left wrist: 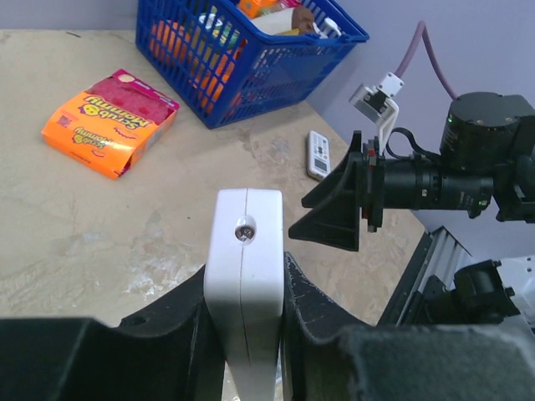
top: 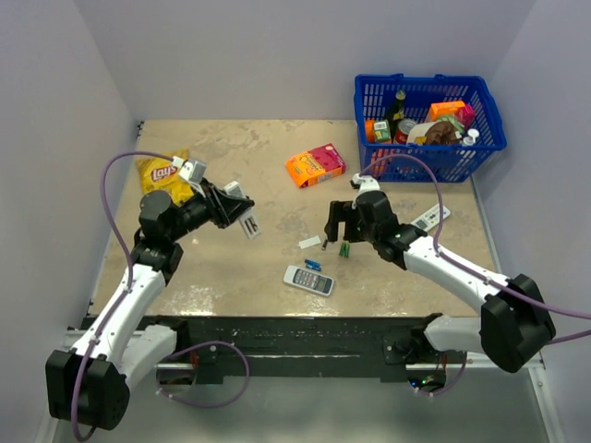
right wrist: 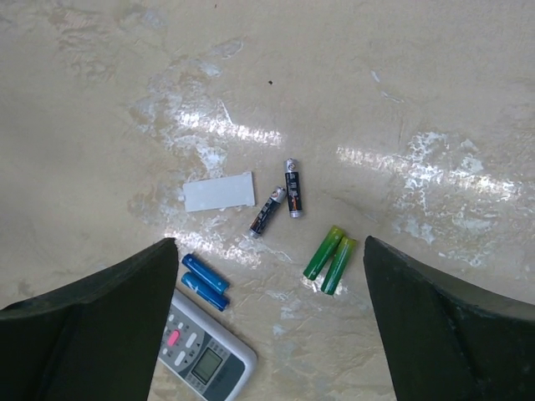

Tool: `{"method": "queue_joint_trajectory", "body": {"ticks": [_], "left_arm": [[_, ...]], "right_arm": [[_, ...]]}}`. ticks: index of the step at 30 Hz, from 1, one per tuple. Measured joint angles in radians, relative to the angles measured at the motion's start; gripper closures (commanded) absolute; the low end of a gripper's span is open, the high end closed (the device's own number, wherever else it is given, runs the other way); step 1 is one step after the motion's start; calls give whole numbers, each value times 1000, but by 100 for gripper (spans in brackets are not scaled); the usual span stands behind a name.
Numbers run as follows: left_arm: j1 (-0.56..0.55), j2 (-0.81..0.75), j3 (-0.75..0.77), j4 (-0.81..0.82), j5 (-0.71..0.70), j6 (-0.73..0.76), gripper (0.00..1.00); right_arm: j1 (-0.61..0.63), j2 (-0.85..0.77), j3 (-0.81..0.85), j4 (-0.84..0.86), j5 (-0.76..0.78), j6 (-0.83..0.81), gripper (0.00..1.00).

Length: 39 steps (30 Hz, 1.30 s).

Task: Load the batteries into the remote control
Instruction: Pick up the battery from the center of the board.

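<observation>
The remote control (left wrist: pixel 245 251), a slim white stick, is clamped between the black fingers of my left gripper (left wrist: pixel 247 313), held above the table's left side (top: pixel 238 210) with its end pointing toward the middle. Two dark batteries (right wrist: pixel 292 188) (right wrist: pixel 267 211) lie on the table, almost touching in a V, beside a small white cover plate (right wrist: pixel 219 191). My right gripper (right wrist: pixel 269 251) hovers over them with its jaws wide apart and nothing between them. In the top view that gripper (top: pixel 337 233) sits at the table's centre just behind the batteries.
A green battery pair (right wrist: pixel 330 257) and a blue pair (right wrist: pixel 205 281) lie near the dark ones. A remote with a display (top: pixel 307 280) rests toward the front, another remote (top: pixel 430 218) at right. Blue basket (top: pixel 489 120), orange candy box (top: pixel 315 165) and chips bag (top: pixel 164 175) stand farther back.
</observation>
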Motion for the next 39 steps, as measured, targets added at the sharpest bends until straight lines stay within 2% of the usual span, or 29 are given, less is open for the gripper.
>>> {"method": "queue_joint_trajectory", "body": {"ticks": [4,5,11,17,27,39], "left_arm": [[0,37,0,21,58,-1,100],[0,45,0,21,67,-1,100],[0,42,0,12,84,9,100],[0,33,0,9,86,19,100],[16,44,0,14,108,18,100],[37,50,0,51,145,-2,100]], "right_arm": [[0,2,-2,-6,30,14,28],[0,6,0,-13,42,17,34],[0,101,23,-67,81,32,47],[0,166,48,-113,92,36,71],[9,294,187,-119,81,32,76],[92,444,265,-141,89,61,78]]}}
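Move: The nearer black battery, the left one of the two, lies about 11 cm below the right hand, some 3 cm ahead and 3 cm to its left. The other black battery is 2 cm farther out and 2 cm right of it, the green pair 5 cm right and 2 cm back of it, the white cover 4 cm to its left and level with it. From the left hand the nearer black battery is some 20 cm right, 5 cm ahead and 24 cm below. Bring the right gripper down about 8 cm over the nearer black battery. Sink first, edging 2 cm right, then ease some 3 cm forward, then swing about 5 cm left while sinking again. Tip the fingers 15 degrees or so more steeply down and narrow them from wide to roughly a quarter open, stopping just above the battery. ##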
